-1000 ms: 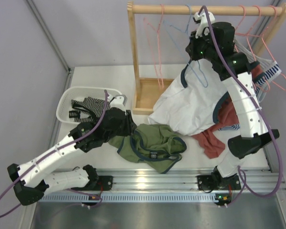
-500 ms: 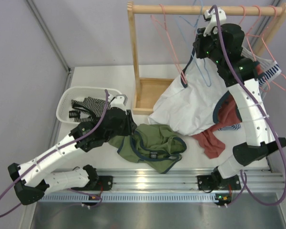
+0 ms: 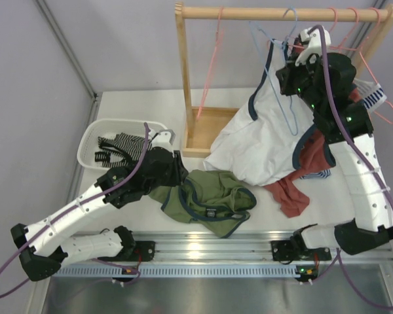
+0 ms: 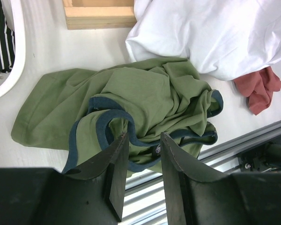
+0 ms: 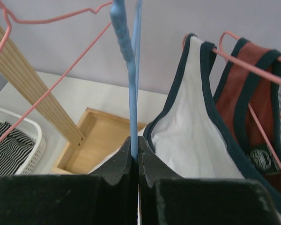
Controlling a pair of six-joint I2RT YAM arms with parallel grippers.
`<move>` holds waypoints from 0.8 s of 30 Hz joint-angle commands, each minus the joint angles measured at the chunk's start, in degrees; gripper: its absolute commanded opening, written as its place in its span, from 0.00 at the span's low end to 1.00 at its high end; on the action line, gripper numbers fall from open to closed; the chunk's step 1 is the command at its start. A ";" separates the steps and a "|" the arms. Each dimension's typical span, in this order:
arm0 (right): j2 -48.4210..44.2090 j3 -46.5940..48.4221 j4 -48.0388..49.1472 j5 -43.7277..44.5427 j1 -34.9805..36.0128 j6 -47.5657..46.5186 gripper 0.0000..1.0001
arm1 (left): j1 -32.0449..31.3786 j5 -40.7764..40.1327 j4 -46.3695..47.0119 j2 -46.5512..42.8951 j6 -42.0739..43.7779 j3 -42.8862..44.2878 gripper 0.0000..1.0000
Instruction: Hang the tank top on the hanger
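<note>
The olive-green tank top (image 3: 209, 198) lies crumpled on the table near the front rail, its navy trim curling across it (image 4: 145, 91). My left gripper (image 3: 177, 172) (image 4: 143, 137) hovers over its left part, jaws open, nothing between them. High at the back right, my right gripper (image 3: 290, 67) (image 5: 136, 152) is shut on the thin light-blue hanger (image 5: 133, 93). The hanger's wire (image 3: 287, 111) hangs in front of a white top, and its hook reaches up to the wooden rail.
A wooden rack (image 3: 181, 78) with a top rail (image 3: 249, 12) carries pink hangers (image 3: 213, 59). A white navy-trimmed top (image 3: 262, 144) and a red garment (image 3: 291, 193) hang and drape at the right. A white basket (image 3: 95, 134) holds a striped garment at the left.
My right arm has moved rightward and upward along the rail, carrying the blue hanger with it. The left arm and the tank top have stayed put.
</note>
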 commanded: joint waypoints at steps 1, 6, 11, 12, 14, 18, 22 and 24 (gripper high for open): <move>-7.74 -4.00 -0.12 -0.42 -0.58 2.83 0.00 | 0.10 -0.20 0.44 -0.19 0.28 1.38 0.39; -16.81 -14.80 -4.25 -4.28 -0.50 5.82 0.00 | 0.10 -3.36 -0.96 -0.46 -2.61 -0.99 0.40; -25.95 -25.44 -9.00 -12.28 -0.41 8.19 0.00 | 0.10 -5.21 -2.37 -0.37 -5.43 -4.85 0.40; -27.10 -29.03 -9.70 -13.51 -0.41 8.63 0.00 | 0.10 -5.03 -2.37 -0.37 -6.39 -5.73 0.40; -30.61 -32.83 -10.58 -16.32 0.20 10.12 0.00 | 0.01 -4.33 -2.29 -0.28 -7.45 -8.28 0.40; -35.71 -43.01 -10.77 -21.69 2.57 12.67 0.00 | 0.01 -2.57 -1.59 0.94 -8.68 -11.10 0.39; -38.88 -48.74 -10.68 -22.05 8.81 15.48 0.00 | 0.01 -2.13 0.96 2.44 -8.25 -13.38 0.39; -39.50 -50.07 -10.76 -20.56 14.34 16.89 0.00 | 0.01 -2.22 1.58 3.75 -7.98 -13.65 0.39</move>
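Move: The right hand holds the blue hanger at the rack; the green tank top lies about 18 cm back, 20 cm to its left and 46 cm below. The white top hangs some 24 cm below, 1 cm ahead and 3 cm left; the red cloth is on the table, 16 cm back and 11 cm right. From the left hand, the tank top is about 2 cm ahead, 10 cm right and 23 cm below. Right hand brings its hanger down and back, 20 cm each, towards the tank top; left sinks 10 cm. ##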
